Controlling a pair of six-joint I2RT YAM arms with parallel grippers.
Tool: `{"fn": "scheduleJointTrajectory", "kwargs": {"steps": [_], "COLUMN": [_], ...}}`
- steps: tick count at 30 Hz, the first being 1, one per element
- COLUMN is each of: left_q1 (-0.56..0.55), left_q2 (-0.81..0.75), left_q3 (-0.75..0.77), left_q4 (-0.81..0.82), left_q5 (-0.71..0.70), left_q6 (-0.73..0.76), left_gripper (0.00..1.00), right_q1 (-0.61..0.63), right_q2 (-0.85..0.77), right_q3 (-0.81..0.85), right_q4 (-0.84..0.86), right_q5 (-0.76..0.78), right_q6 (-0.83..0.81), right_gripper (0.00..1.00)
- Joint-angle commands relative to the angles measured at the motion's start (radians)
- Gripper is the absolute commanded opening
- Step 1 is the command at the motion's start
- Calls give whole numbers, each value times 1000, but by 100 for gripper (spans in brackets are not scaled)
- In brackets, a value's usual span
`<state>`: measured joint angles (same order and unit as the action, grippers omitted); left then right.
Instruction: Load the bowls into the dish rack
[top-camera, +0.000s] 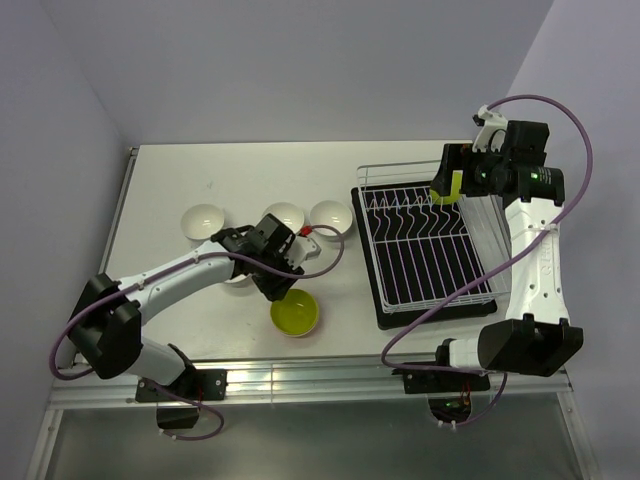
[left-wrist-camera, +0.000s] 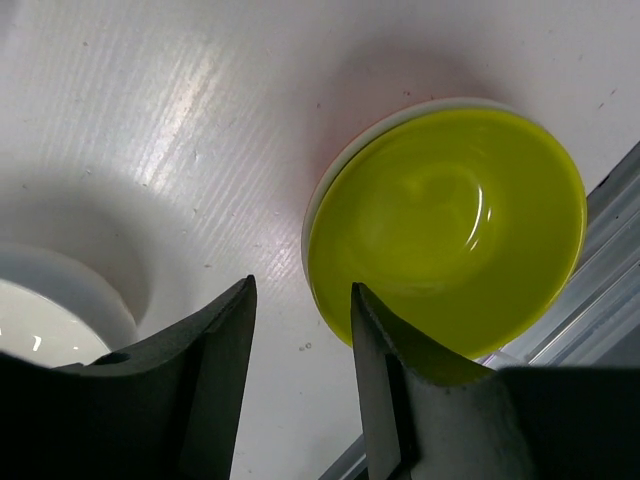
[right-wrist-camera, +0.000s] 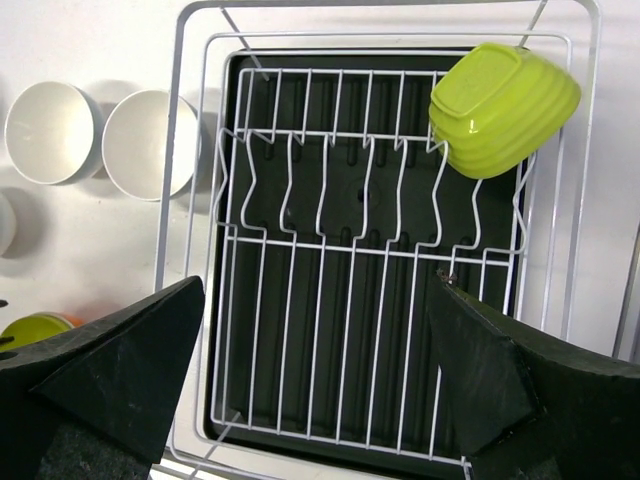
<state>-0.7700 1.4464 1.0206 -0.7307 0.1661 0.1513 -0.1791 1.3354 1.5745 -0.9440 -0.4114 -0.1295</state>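
A lime green bowl (top-camera: 295, 312) (left-wrist-camera: 450, 220) sits nested on top of a white and an orange bowl near the table's front edge. My left gripper (top-camera: 283, 288) (left-wrist-camera: 302, 285) hangs just over its left rim with the jaws partly apart. Bare table shows between them, and the right finger (left-wrist-camera: 375, 350) overlaps the bowl's edge. The white wire dish rack (top-camera: 430, 255) (right-wrist-camera: 190, 200) on its black tray stands on the right. A second lime green bowl (top-camera: 447, 188) (right-wrist-camera: 505, 105) leans on its side in the rack's back corner. My right gripper (top-camera: 462, 172) (right-wrist-camera: 320, 283) hovers wide open above the rack, holding nothing.
Three white bowls (top-camera: 203, 221) (top-camera: 283, 215) (top-camera: 331, 215) stand in a row behind the left arm. Another white bowl (top-camera: 238, 277) (left-wrist-camera: 40, 320) is partly hidden under that arm. The table's metal front rail (top-camera: 300, 378) runs just beyond the stack.
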Motion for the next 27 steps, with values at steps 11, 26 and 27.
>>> {"fn": "scheduleJointTrajectory", "kwargs": {"steps": [11, 26, 27], "left_q1": [-38, -51, -52], "left_q2": [29, 42, 46], "left_q3": [68, 62, 62], "left_q4": [-13, -19, -21], "left_q5": [-23, -19, -19], "left_q6": [-30, -29, -30], "left_gripper": [43, 27, 27], "right_q1": [1, 1, 1], "right_q2": [5, 11, 11], "right_q3": [13, -2, -2], "right_q4": [-6, 1, 1], "right_q5": [-29, -35, -33], "right_q6": [-7, 7, 7], "right_gripper": [100, 100, 100]}}
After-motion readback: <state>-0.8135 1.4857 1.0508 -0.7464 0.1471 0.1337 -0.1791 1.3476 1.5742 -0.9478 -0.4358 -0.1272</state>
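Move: The green bowl, which sits on a pale bowl, has its middle about 4 cm to the right of my left hand, 4 cm back and some 2 cm lower; my open fingers straddle its far-left rim. One white bowl stands roughly 8 cm ahead of this hand and 9 cm left, another 18 cm straight ahead. From my idle right hand, the green bowl lies about 35 cm left, 18 cm back and 25 cm below. I keep my left fingers pointing down across the green bowl's far-left rim, one outside and one inside, and narrow their gap to roughly half. Meanwhile I ease the hand about 1 cm right and slightly back, towards the bowl's middle, lifting a touch before settling lower; the wrist hardly turns. The fingers are still closing, not yet in a clear pinch. ##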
